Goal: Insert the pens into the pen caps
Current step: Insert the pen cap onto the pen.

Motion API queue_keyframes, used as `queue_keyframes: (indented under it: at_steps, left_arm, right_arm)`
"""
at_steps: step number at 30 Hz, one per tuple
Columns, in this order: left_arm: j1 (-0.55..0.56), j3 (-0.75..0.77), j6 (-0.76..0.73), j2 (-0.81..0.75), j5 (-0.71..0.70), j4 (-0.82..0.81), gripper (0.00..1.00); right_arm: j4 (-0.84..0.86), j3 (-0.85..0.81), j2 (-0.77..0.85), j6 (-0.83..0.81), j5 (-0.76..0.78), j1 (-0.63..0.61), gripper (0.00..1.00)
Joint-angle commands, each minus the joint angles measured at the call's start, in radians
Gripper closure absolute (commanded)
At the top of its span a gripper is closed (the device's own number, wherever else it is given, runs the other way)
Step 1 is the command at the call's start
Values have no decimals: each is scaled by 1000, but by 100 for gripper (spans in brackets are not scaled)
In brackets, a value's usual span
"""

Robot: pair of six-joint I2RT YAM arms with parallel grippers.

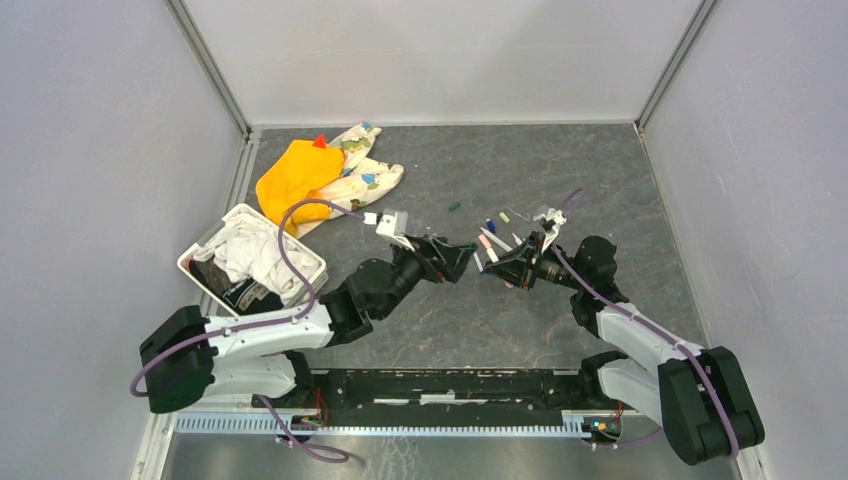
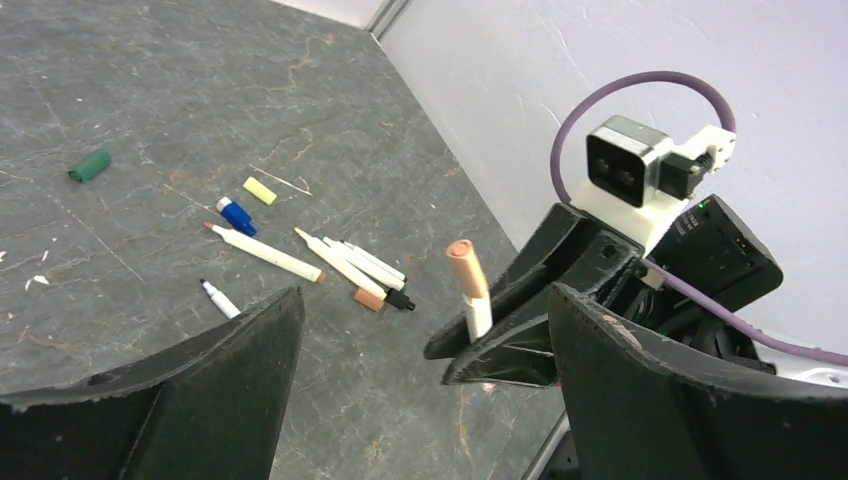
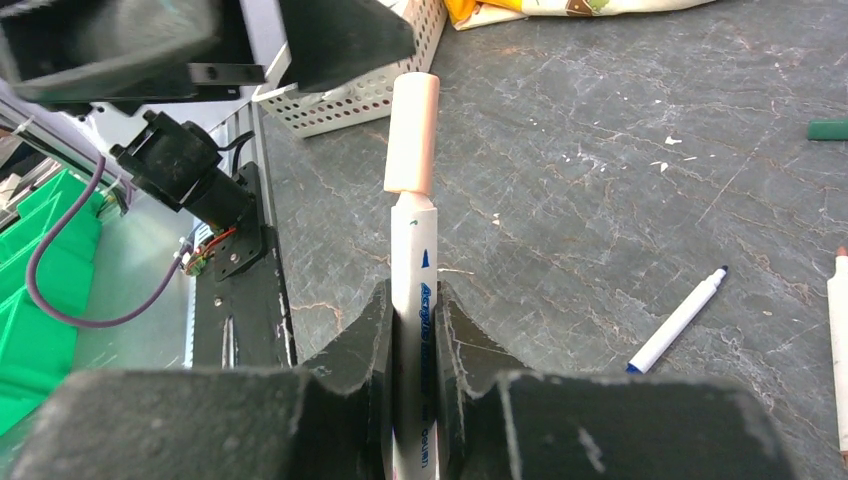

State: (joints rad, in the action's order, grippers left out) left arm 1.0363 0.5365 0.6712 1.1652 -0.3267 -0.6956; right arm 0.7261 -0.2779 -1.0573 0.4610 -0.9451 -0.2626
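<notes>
My right gripper (image 3: 412, 300) is shut on a white pen (image 3: 413, 260) that points up and away, with a peach pen cap (image 3: 414, 130) seated on its tip. My left gripper (image 2: 425, 295) faces it with the jaws wide apart and nothing between them, and the capped pen (image 2: 478, 312) stands just beyond its fingertips. The two grippers nearly meet at the table's middle (image 1: 478, 260). Loose pens (image 2: 265, 252) (image 2: 340, 265) lie on the dark table. A blue cap (image 2: 236, 216), a cream cap (image 2: 260, 190) and a green cap (image 2: 90, 165) lie close by.
A white basket (image 1: 200, 262) holding white and dark cloths stands at the left. An orange cloth (image 1: 295, 172) and a patterned cloth (image 1: 365, 170) lie at the back left. Another short pen (image 3: 680, 320) lies to the left of my right gripper. Grey walls enclose the table.
</notes>
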Motion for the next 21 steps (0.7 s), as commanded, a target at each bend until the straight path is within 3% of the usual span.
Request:
queue_keyframes:
  at_steps: [1, 7, 21]
  left_arm:
    - [-83, -38, 86, 55, 320, -276, 4]
    - [-84, -4, 131, 184, 339, -408, 4]
    - [-78, 75, 231, 380, 229, -510, 34]
  right_arm:
    - [41, -34, 15, -15, -47, 7, 100]
    - [53, -32, 6, -1, -50, 8, 100]
    - [53, -32, -1, 7, -49, 7, 100]
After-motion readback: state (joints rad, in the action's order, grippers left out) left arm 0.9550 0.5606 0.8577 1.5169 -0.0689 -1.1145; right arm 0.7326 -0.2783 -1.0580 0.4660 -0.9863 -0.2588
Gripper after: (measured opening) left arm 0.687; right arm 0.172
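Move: The pink cap sits loosely on the tip of the pen that the right hand holds upright. It lies about 4 cm ahead of the left hand, 7 cm to its right and 3 cm lower, and about 5 cm above the right hand, 2 cm to its left and 1 cm ahead. Down on the table, some 20 cm below the left hand, the blue-tipped pen lies 17 cm ahead and 4 cm right, the brown-tipped pen 22 cm ahead and 9 cm right. The left hand travels about 5 cm to its right and sinks some 2 cm, bringing its open fingertips up to the pink cap, while it turns roughly 10 degrees clockwise and rolls about as much, its left side dropping. Its wide-open fingers draw in to about two thirds without shutting on the cap, while the right hand stays nearly in place and keeps its pinch on the pen. ##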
